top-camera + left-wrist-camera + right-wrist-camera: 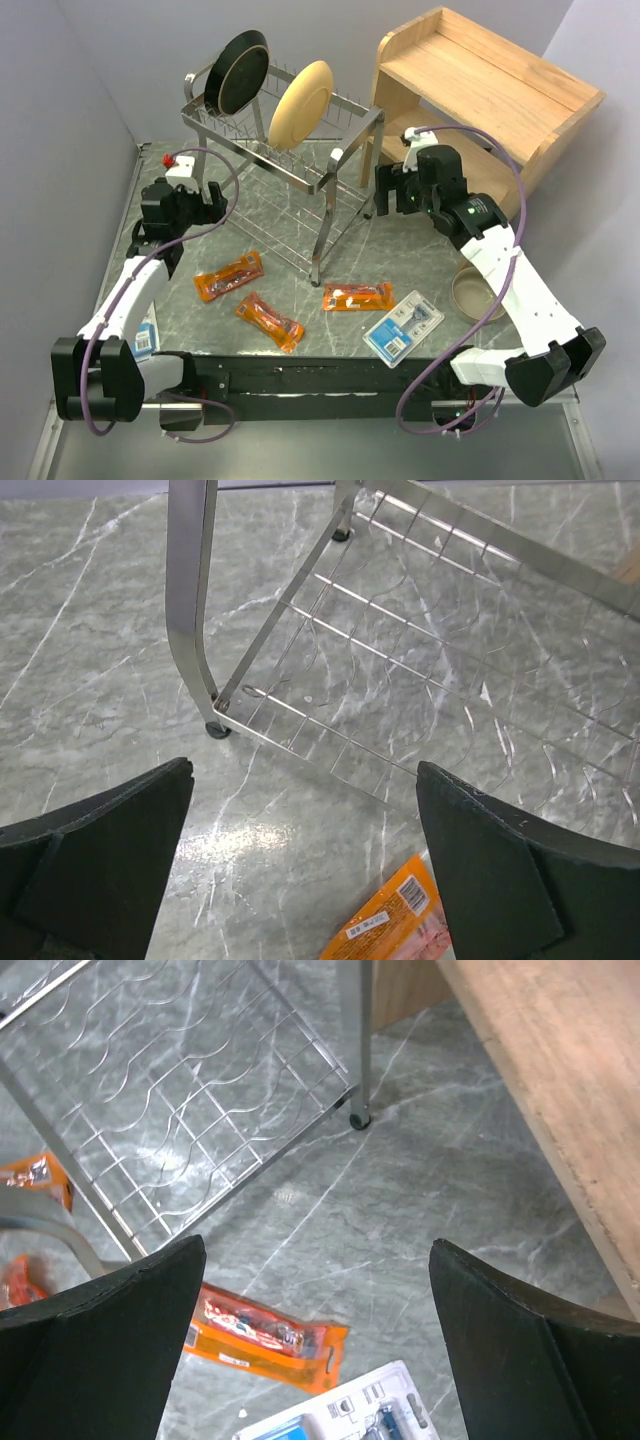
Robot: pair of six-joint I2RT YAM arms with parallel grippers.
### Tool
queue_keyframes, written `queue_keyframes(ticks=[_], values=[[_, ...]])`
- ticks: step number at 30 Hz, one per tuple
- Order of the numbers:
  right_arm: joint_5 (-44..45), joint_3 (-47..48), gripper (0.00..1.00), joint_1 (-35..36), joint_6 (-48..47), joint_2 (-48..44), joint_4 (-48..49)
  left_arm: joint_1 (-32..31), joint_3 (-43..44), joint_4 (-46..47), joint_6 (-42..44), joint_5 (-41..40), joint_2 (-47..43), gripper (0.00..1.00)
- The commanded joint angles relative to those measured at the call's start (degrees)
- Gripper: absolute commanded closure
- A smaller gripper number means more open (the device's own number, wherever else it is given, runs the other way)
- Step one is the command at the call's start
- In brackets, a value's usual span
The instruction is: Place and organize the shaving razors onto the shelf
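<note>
Three orange razor packets lie on the marble table: one at the left, one in the middle and one at the right. A blue-and-white blister card lies right of them. A second card lies partly under the left arm. The wooden shelf stands at the back right with nothing on it. My left gripper is open and empty above the table, with a packet by its right finger. My right gripper is open and empty above a packet and the card.
A chrome wire dish rack stands at the back centre and holds a black plate and a cream plate. Its feet and lower grid lie close to both grippers. A tan bowl sits under the right arm.
</note>
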Motion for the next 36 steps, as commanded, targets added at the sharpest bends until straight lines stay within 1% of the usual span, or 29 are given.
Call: queue_keyframes(ticks=[1, 2, 3, 4, 6, 8, 9, 13, 16, 17, 20, 21, 24, 27, 29, 31, 32, 34, 36], values=[[0.3, 1.0, 0.0, 0.5, 0.0, 0.0, 2.8, 1.0, 3.8, 2.7, 1.9, -0.3, 1.9, 0.0], [-1.7, -0.6, 0.0, 0.4, -2.8, -1.7, 4.4, 1.9, 5.1, 2.1, 2.4, 2.9, 2.5, 0.01], [-3.4, -1.8, 0.0, 0.4, -4.7, -2.7, 7.4, 3.6, 6.6, 0.6, 5.6, 6.2, 4.3, 0.01], [-7.5, -3.2, 0.0, 0.4, -6.9, -4.0, 9.0, 4.0, 9.9, -2.0, 6.5, 9.2, 5.4, 0.01], [-11.5, -7.0, 0.0, 0.4, -10.5, -7.6, 13.5, 4.8, 12.5, -2.9, 6.0, 8.5, 8.3, 0.0], [-17.0, -8.6, 0.0, 0.5, -10.6, -8.7, 15.8, 6.9, 15.3, -2.0, 5.8, 10.0, 9.9, 0.0], [-18.0, -8.4, 0.0, 0.6, -10.1, -8.4, 16.8, 7.6, 15.8, -1.4, 5.8, 11.0, 11.4, 0.01], [-19.4, -5.8, 0.0, 0.8, -7.3, -5.8, 17.0, 9.2, 19.6, 1.0, 5.8, 10.9, 14.8, 0.01], [-20.5, -6.2, 0.0, 1.0, -6.6, -5.0, 18.6, 10.2, 19.6, 4.6, 4.2, 10.6, 16.0, 0.01], [-20.6, -6.4, 0.0, 1.1, -6.5, -4.8, 19.8, 10.6, 19.4, 7.1, 4.2, 10.8, 16.4, 0.01], [-20.6, -6.0, 0.0, 1.4, -5.7, -3.4, 20.3, 11.9, 19.2, 11.6, 4.3, 16.6, 18.6, 0.02], [-21.0, -5.8, 0.0, 1.6, -5.5, -3.2, 20.2, 11.9, 19.6, 13.0, 6.5, 20.3, 19.3, 0.02], [-21.2, -5.4, 0.0, 1.8, -5.5, -2.3, 19.8, 11.9, 23.4, 14.3, 7.4, 23.1, 22.9, 0.05], [-20.6, -4.9, 0.0, 2.1, -5.5, -1.9, 19.2, 12.0, 26.5, 12.8, 9.7, 25.3, 26.1, 0.11], [-19.8, -4.8, 0.0, 2.1, -5.5, -1.7, 19.1, 11.9, 26.4, 14.5, 9.8, 26.2, 27.5, 0.12], [-19.2, -4.5, 0.0, 2.2, -5.5, -1.6, 19.0, 12.0, 25.8, 17.5, 8.8, 26.5, 28.5, 0.16], [-19.0, -4.5, 0.0, 2.2, -5.5, -1.3, 18.8, 12.0, 25.7, 18.4, 8.4, 26.5, 29.8, 0.21], [-18.9, -3.8, 0.0, 2.2, -5.5, -1.0, 18.2, 12.0, 25.6, 21.8, 5.8, 25.3, 31.0, 0.24], [-18.9, -2.8, 0.0, 2.3, -5.5, -0.3, 16.7, 12.4, 24.3, 25.0, 2.1, 25.0, 32.3, 0.34]])
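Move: The dish rack's left post stands about 13 cm ahead of the left hand and 3 cm left, at hand height; the nearest razor pack lies 6 cm back, 2 cm right and 21 cm below. For the right hand, the middle of the rack's right top rail is roughly 7 cm ahead, 9 cm left and 8 cm up; the middle razor pack is some 7 cm back, 9 cm left and 28 cm below. Left hand reaches 13 cm forward around the rack's left post, starting to close; right swings 7 cm left towards the rail. ##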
